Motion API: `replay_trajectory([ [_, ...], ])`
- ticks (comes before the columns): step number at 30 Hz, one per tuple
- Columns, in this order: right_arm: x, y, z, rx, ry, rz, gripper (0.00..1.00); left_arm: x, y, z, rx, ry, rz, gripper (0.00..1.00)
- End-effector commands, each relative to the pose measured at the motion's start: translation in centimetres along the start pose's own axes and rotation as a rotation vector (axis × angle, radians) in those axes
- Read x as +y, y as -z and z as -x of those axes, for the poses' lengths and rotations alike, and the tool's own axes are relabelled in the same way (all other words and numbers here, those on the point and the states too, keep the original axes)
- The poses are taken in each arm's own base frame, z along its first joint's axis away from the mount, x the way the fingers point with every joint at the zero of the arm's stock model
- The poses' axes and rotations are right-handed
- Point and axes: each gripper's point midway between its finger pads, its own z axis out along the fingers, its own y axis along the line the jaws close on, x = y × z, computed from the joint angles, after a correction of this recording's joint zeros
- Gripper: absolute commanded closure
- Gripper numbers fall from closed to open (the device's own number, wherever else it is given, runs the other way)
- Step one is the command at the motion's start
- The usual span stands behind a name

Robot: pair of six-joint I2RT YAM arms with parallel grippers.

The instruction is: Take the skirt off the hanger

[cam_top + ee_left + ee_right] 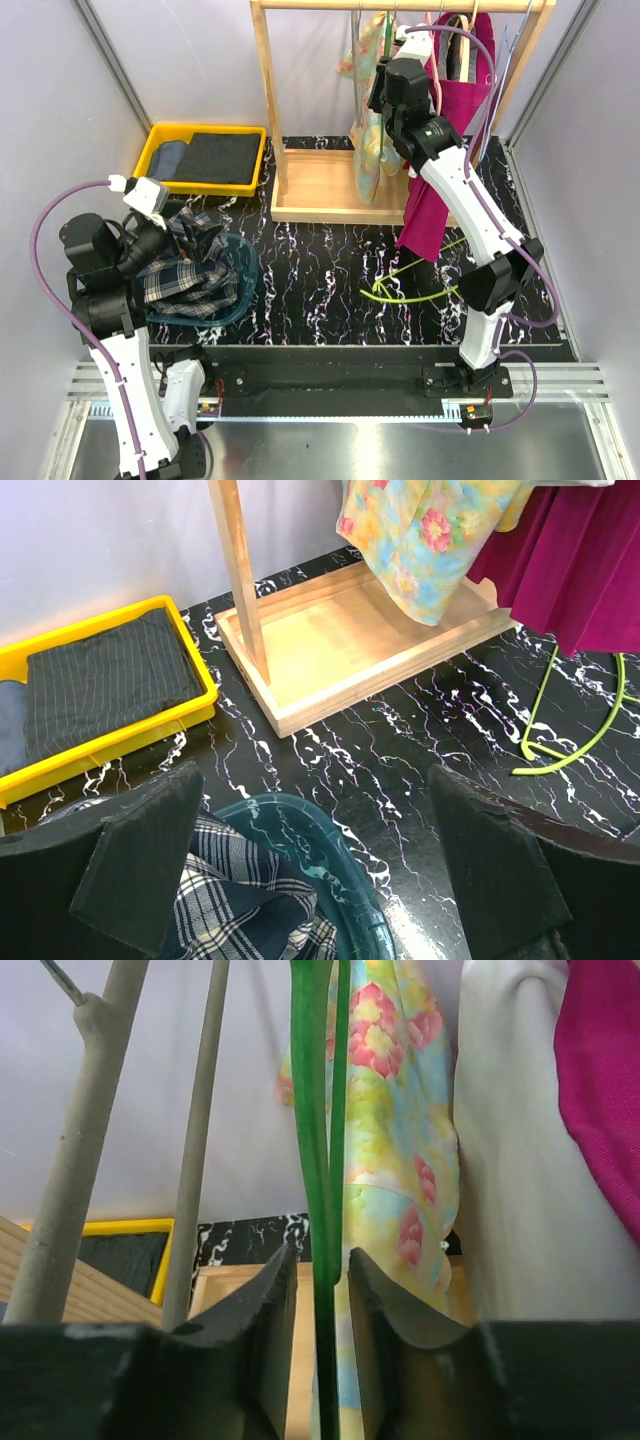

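Note:
A floral skirt (365, 165) (430, 530) (390, 1110) hangs from a green hanger (315, 1110) on the wooden rack (265, 90). My right gripper (385, 62) (322, 1255) is up at the rail. Its jaws stand narrowly open around the hanger's green stem, with a thin gap on each side. A magenta skirt (440, 170) (590, 570) (605, 1080) hangs just to the right. My left gripper (188, 222) (315, 780) hovers wide open over a teal basket (245, 270) (330, 830) that holds plaid cloth (190, 275) (240, 900).
A yellow tray (160, 135) (120, 735) with folded dark cloth sits at the back left. The rack's wooden base (320, 190) (360, 640) lies mid-table. A bare lime hanger (400, 285) (570, 750) lies on the black marbled tabletop under the right arm. Grey walls close in both sides.

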Motion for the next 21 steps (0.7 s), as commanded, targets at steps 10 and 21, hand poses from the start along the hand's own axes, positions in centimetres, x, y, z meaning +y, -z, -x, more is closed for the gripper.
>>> replay_trajectory([
  [10,-0.5,1.2,6.1,-0.177,0.067,0.009,1.00,0.5,0.1,0.7,-0.019,-0.053,0.028,0.01],
  [21,-1.0,5.1,15.4,-0.388,0.103,0.001,1.00,0.3,0.1,0.3,-0.016,-0.040,0.023,0.01],
])
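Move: The near arm of the green hanger is already between the right hand's half-shut fingers; the hanger's middle is about 9 cm ahead and 6 cm above. The floral garment hangs roughly 8 cm ahead, 1 cm left and 12 cm below. Grey hangers are some 5 cm left and 5 cm ahead, the white garment about 7 cm right and 7 cm ahead. From the left hand, the green hanger's middle is some 36 cm ahead, 34 cm right and 10 cm up. The right hand stays in place while its fingers finish closing and pinch the near arm of the green hanger from both sides. Then, keeping that grip, it raises the hanger's arm about 2 cm, shifting a little over 1 cm to the right towards the white garment, and rolls some 10 degrees so that the hand's left side dips. ##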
